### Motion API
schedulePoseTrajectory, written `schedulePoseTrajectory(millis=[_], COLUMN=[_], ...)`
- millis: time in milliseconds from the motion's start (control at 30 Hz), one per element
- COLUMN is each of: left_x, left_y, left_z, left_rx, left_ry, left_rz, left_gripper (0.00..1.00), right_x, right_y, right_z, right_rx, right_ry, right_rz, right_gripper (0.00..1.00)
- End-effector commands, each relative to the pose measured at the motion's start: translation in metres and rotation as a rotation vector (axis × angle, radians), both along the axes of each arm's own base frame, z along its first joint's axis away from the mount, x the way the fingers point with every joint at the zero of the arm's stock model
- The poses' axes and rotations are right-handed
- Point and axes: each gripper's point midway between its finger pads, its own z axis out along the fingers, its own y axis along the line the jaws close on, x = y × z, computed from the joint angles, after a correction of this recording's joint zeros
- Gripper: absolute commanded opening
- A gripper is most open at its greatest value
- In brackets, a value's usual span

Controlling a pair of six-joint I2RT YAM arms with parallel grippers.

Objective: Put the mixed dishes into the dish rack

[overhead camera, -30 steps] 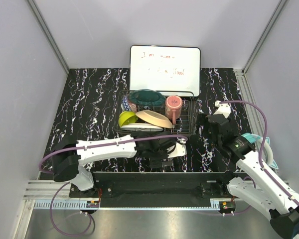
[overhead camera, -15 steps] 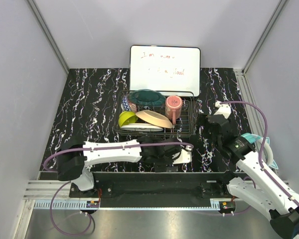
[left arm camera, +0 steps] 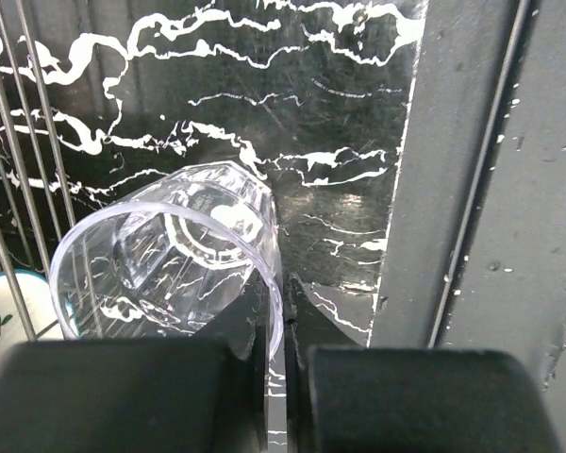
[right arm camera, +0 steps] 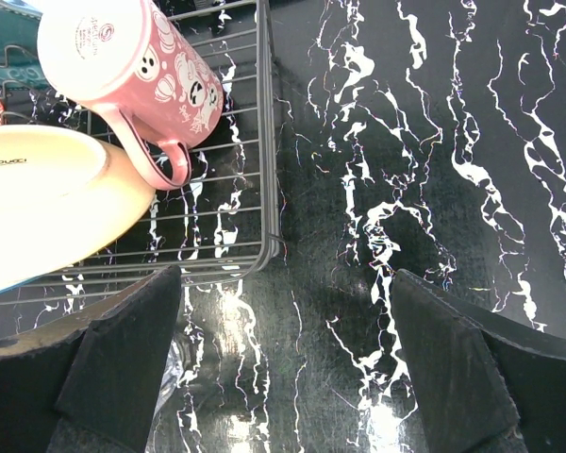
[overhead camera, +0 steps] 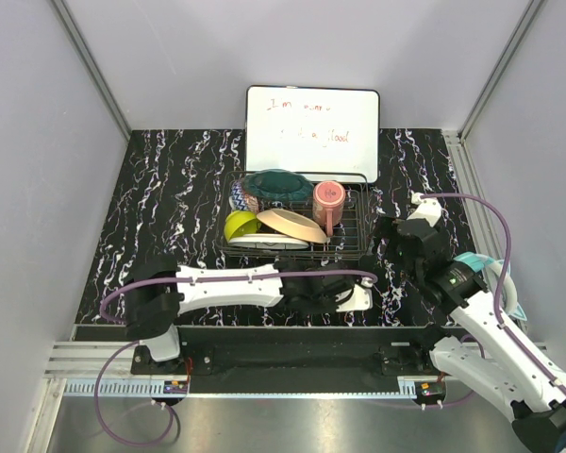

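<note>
The clear glass point(left arm camera: 170, 264) stands upright on the black marbled table, just outside the dish rack point(overhead camera: 362, 229). My left gripper point(left arm camera: 283, 293) is shut on its rim, one finger inside the glass and one outside. In the rack sit the teal plate point(overhead camera: 278, 184), red patterned bowl point(overhead camera: 242, 198), lime-green bowl point(overhead camera: 239, 225), peach plate point(overhead camera: 291, 225), white plate point(overhead camera: 264, 243) and pink mug point(overhead camera: 328, 202). My right gripper point(right arm camera: 283, 349) hangs open above the table off the rack's front right corner point(right arm camera: 264, 241), holding nothing. The mug point(right arm camera: 132, 57) and peach plate point(right arm camera: 47, 198) show in its view.
A white whiteboard point(overhead camera: 311, 132) with red writing leans behind the rack. A dark rail point(left arm camera: 481, 189) runs along the table's near edge, right beside the glass. Grey walls close in the table on three sides.
My left arm has slid to the right along the near edge, and its jaws have gone from open to shut on the glass rim. The right arm has stayed put.
</note>
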Motion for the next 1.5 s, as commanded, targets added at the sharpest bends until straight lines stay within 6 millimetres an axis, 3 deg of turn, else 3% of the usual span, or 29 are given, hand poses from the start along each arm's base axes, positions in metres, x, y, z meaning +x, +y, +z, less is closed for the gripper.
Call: schedulePoseTrajectory(millis=[0, 100, 167, 267, 333, 367, 433, 567, 633, 700, 900, 1200, 1467], left_x=[0.012, 0.016, 0.019, 0.022, 0.026, 0.033, 0.036, 0.051, 0.049, 0.044, 0.042, 0.044, 0.042], left_y=[-0.025, -0.034, -0.040, -0.032, -0.023, -0.017, -0.007, 0.009, 0.012, 0.015, 0.012, 0.005, 0.004], left_z=[0.056, 0.123, 0.199, 0.286, 0.329, 0.335, 0.364, 0.385, 0.386, 0.392, 0.387, 0.375, 0.371], left_rx=[-0.126, -0.246, -0.422, -0.671, -0.824, -0.866, -1.001, -1.159, -1.186, -1.215, -1.207, -1.200, -1.201], left_ry=[-0.068, -0.096, -0.116, -0.076, -0.067, -0.040, -0.007, 0.118, 0.200, 0.291, 0.433, 0.484, 0.518], left_rz=[0.002, -0.032, -0.080, -0.136, -0.128, -0.124, -0.083, -0.022, -0.003, -0.031, -0.051, -0.043, -0.047], left_gripper=[0.00, 0.00, 0.00, 0.00, 0.00, 0.00, 0.00, 0.00, 0.00, 0.00, 0.00, 0.00, 0.00], right_x=[0.003, 0.001, -0.002, -0.011, -0.022, -0.023, -0.037, -0.043, -0.047, -0.050, -0.057, -0.057, -0.043], right_y=[-0.005, 0.002, 0.004, 0.010, 0.014, 0.017, 0.023, 0.043, 0.064, 0.082, 0.115, 0.124, 0.131], right_z=[0.024, 0.042, 0.058, 0.087, 0.117, 0.131, 0.154, 0.181, 0.184, 0.200, 0.220, 0.224, 0.220], right_rx=[0.022, 0.075, 0.122, 0.235, 0.355, 0.412, 0.531, 0.716, 0.817, 0.918, 0.996, 1.038, 1.075], right_ry=[-0.056, -0.089, -0.125, -0.214, -0.324, -0.388, -0.464, -0.503, -0.477, -0.491, -0.505, -0.515, -0.521], right_rz=[-0.040, -0.016, -0.003, 0.032, 0.068, 0.086, 0.141, 0.222, 0.306, 0.403, 0.611, 0.663, 0.656], right_gripper=[1.00, 1.00, 1.00, 1.00, 1.00, 1.00, 1.00, 1.00, 1.00, 1.00, 0.99, 1.00, 1.00])
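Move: Still pinching the clear glass by its rim, the left hand has the right gripper, the receiver, roughly 12 cm ahead, 16 cm to its right and 10 cm higher. From the left hand, the pink mug in the rack is some 21 cm ahead and 2 cm right, the white plate 14 cm ahead and 12 cm left, both slightly below. From the right hand, the glass lies about 9 cm back, 14 cm left and 15 cm down; the mug is 8 cm ahead, 13 cm left and 12 cm down. Keeping its pinch on the glass rim, the left hand sweeps up about 35 cm and slightly forward, swinging its fingers from pointing down to level and rightward, so the glass base faces the right gripper. The right hand, jaws staying wide open, rises some 20 cm, then heads left and turns its fingers forward-left and slightly up towards the glass. ##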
